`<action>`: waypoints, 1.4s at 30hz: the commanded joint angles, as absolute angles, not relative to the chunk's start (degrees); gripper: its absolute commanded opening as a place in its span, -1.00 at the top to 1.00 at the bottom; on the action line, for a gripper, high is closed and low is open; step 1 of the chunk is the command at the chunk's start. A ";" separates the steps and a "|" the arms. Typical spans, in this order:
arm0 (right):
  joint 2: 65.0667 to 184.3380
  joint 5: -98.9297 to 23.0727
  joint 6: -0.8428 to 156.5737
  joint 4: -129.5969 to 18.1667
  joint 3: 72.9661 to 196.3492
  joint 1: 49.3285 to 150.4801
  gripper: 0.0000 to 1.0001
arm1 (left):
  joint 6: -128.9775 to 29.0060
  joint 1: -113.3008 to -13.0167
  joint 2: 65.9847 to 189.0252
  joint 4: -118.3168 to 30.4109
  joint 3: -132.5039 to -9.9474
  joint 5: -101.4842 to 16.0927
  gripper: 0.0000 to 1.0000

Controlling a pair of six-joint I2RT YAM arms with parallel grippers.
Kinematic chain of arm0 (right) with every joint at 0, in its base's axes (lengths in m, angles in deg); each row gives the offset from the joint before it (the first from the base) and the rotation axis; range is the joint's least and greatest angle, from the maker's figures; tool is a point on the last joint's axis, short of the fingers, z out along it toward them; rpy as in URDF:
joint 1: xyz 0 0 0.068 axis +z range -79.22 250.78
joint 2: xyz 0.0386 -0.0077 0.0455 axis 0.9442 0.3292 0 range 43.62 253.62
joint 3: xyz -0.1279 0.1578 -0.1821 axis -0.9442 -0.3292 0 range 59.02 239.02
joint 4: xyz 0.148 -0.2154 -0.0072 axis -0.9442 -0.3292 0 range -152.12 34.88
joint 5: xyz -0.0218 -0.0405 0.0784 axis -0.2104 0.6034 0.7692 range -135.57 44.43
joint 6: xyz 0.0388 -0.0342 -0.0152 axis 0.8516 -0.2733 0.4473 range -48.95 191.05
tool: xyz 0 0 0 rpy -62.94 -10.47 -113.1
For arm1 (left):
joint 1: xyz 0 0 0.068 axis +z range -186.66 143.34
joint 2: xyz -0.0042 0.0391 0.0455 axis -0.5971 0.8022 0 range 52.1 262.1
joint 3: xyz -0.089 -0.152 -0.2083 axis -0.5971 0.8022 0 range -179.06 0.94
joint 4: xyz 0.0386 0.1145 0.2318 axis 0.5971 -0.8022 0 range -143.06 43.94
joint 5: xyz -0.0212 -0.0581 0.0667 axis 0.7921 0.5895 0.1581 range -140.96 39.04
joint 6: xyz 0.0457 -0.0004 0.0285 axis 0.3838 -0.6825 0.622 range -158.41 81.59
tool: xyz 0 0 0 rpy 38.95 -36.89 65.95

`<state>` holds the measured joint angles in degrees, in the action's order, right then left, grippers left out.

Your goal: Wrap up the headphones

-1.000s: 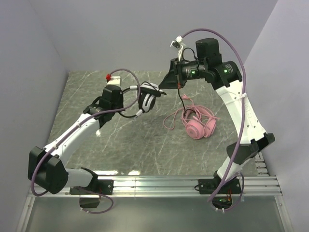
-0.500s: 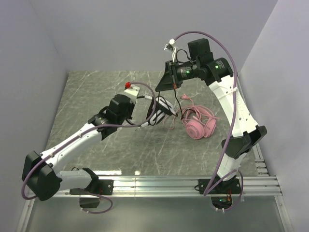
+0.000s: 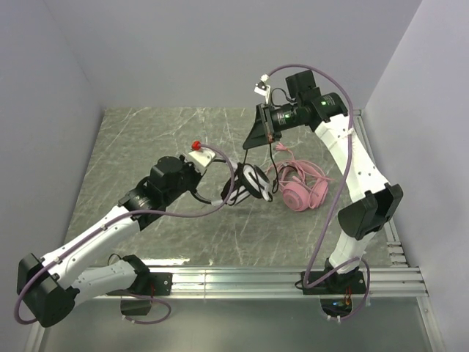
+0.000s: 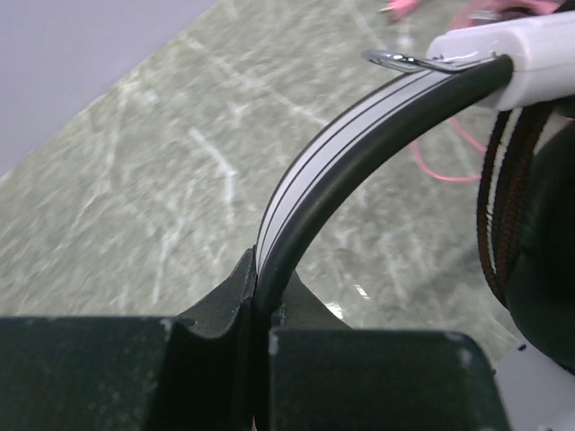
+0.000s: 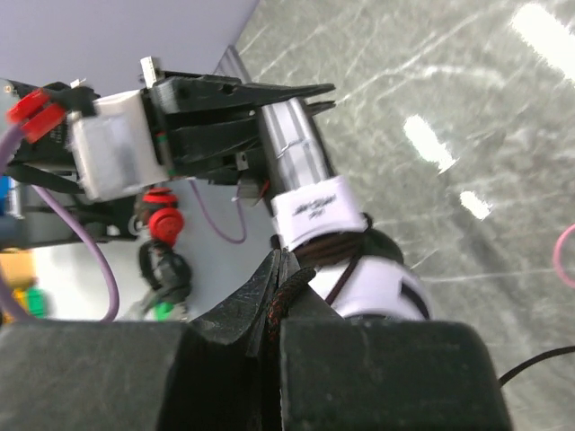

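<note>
The black-and-white headphones (image 3: pixel 249 182) hang above the table's middle. My left gripper (image 3: pixel 212 176) is shut on their headband (image 4: pixel 359 135), which runs up from between the jaws (image 4: pixel 260 269) to a white end piece, with a black ear cup (image 4: pixel 544 269) at the right. Dark cable is wound round the headset under that white piece (image 5: pixel 319 211). My right gripper (image 3: pixel 248 141) is just above and behind the headset, shut on the black braided cable (image 5: pixel 286 289). The pink headphones (image 3: pixel 300 187) lie on the table to the right, their pink cable (image 3: pixel 258 183) looped beside them.
Marble-patterned table (image 3: pixel 146 132) with grey walls on the left, back and right. A metal rail (image 3: pixel 242 279) runs along the near edge by the arm bases. A loose length of black cable (image 3: pixel 278 152) hangs below the right gripper over the pink headset.
The left arm has carried the black-and-white headset rightward and nearer, close to the pink headset. The right gripper stayed above it, shifting only slightly, still gripping the cable.
</note>
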<state>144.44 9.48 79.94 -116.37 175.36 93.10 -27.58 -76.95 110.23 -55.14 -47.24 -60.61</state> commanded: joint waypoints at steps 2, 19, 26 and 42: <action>141.62 10.67 80.98 -100.83 172.24 89.50 0.99 | -22.05 -78.41 107.56 -58.54 -46.08 -40.08 0.99; 137.23 21.32 88.10 -79.64 152.01 83.70 1.00 | -28.81 -78.32 113.70 -63.45 -53.36 -9.11 0.99; 133.36 22.36 94.16 -69.37 144.29 80.11 0.99 | -31.28 -77.97 117.32 -65.13 -56.72 -2.61 0.99; 125.71 23.95 101.46 -55.21 134.26 77.19 0.95 | -55.70 -70.50 115.65 -43.97 -49.77 14.17 0.99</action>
<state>126.36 34.02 102.80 -65.45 134.46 81.48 -51.33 -69.35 120.52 -54.50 -51.31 -9.20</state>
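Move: The left fingers still hold the black-and-white headphones by the headband, with the ear cups about 15 cm to this hand's right, 3 cm back and 4 cm below. The right fingers keep the black cable pinched; those ear cups hang some 14 cm below them and 3 cm back, neither left nor right. The pink headphones lie on the table 5 cm ahead of the right hand, 23 cm to its right and roughly 32 cm below. Bring the left gripper, headband still pinched, about 9 cm right and 7 cm back under the right hand's cable, turning it some 30 degrees clockwise while its fingers tip down. Meanwhile keep the right fingers shut on the cable, sink 3 cm, then draw off to the right and climb back, rolling the hand's left side up. ##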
